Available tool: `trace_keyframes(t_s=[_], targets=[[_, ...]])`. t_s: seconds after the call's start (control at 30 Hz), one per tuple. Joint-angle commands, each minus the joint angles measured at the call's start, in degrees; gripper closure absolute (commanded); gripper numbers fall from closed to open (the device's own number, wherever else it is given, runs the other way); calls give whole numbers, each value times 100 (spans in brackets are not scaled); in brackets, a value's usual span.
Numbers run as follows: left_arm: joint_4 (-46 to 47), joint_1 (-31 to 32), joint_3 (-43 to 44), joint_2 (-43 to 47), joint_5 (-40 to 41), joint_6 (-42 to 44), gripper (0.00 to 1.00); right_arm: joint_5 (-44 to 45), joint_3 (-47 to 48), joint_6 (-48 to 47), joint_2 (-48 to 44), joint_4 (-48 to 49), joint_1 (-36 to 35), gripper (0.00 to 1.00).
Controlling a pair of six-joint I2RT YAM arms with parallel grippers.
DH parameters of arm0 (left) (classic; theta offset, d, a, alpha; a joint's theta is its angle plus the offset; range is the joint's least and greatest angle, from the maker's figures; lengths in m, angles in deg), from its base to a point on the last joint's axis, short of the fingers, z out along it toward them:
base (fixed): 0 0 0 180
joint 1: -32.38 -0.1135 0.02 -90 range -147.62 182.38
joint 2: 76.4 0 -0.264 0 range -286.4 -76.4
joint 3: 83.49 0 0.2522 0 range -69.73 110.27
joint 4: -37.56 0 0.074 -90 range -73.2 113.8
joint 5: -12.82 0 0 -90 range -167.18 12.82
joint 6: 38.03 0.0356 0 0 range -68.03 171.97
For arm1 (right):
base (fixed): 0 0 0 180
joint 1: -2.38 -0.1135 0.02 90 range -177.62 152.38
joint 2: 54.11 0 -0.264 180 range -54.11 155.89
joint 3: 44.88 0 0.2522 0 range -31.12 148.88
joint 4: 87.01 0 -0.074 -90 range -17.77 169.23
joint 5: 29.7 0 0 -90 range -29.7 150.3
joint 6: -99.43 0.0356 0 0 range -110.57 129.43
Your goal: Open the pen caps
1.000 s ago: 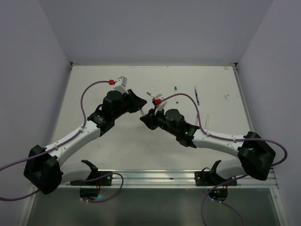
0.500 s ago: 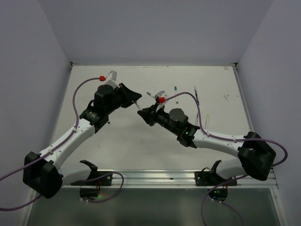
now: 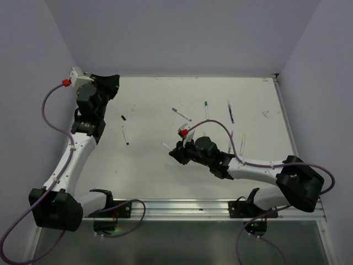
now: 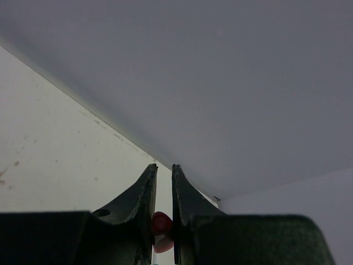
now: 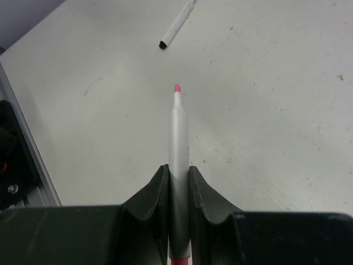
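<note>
A white pen with a bare pink tip sticks out forward from my right gripper, which is shut on its barrel. In the top view that gripper hovers low over the middle of the table, and the pen points left and away. My left gripper is up at the far left corner by the wall. It is shut on a small red-pink pen cap, seated deep between the fingers.
Loose pens lie on the white table: one left of centre next to a black cap, and others at the back and right. In the right wrist view a black-ended pen lies ahead.
The left arm has swung from the table's centre to the far left corner, carrying the cap away from the pen. The right gripper has drawn slightly nearer and lower with the pen.
</note>
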State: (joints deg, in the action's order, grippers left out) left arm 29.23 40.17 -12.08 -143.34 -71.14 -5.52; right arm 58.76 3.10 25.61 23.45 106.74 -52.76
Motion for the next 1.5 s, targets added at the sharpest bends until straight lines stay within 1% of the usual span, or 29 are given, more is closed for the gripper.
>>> trace_keyframes(t_s=[0.0,0.1,0.2,0.23,0.27,0.4,0.53,0.73,0.87,1.0,1.2,1.47], targets=[[547,-180,238,41,521,19,100,-224,15,-116,-57,-158,-6,100],[398,-295,396,-100,424,299,100,-180,6,-89,-109,-175,-15,100],[-120,-296,721,-416,205,870,100,-75,-20,-72,-162,-184,-15,100],[-469,-296,904,-660,4,1019,100,-57,-20,-63,-171,-176,-6,100],[-743,-296,993,-793,-94,1317,99,-31,-12,-63,-171,-176,-6,100],[-1701,-287,1301,-1514,-402,1908,96,-4,-3,-1,-75,-141,-6,100],[-2019,-287,1345,-2295,-376,2312,95,-13,24,34,13,-114,-6,100],[-2213,-269,1583,-3183,-218,2541,92,13,41,43,110,-123,-15,100],[-2283,-182,1776,-3641,-121,2603,89,-4,85,51,233,-123,-15,100],[-2328,-164,1925,-4089,63,2577,89,-13,120,51,286,-123,-15,100],[-2283,-155,2136,-4538,151,2550,89,-30,129,69,356,-131,-6,100],[-2354,-146,2154,-4767,292,2515,87,-48,155,86,435,-114,-15,100]])
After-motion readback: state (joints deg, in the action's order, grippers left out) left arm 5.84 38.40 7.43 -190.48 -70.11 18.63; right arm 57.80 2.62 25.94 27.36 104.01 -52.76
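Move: The left hand, with the pink cap, is high over the far left of the table. Its bare patch of table lies about 33 cm below, 6 cm ahead and 2 cm to its left. The black cap lies about 6 cm ahead, 6 cm left and 33 cm down; the uncapped black marker is some 10 cm nearer the robot than that cap and a centimetre to its right. From the right hand the patch is roughly 26 cm ahead, 26 cm left and 14 cm down. Down, after a 2 cm lift up and left, the left hand plunges about 30 cm while easing some 5 cm forward, slowing towards the bare table just right of the black cap. Its wrist tips the fingers down about 50 degrees and rolls its left side up; they keep their hold on the pink cap. The right hand sinks about 4 cm in two short drops, still gripping the uncapped pink marker. ##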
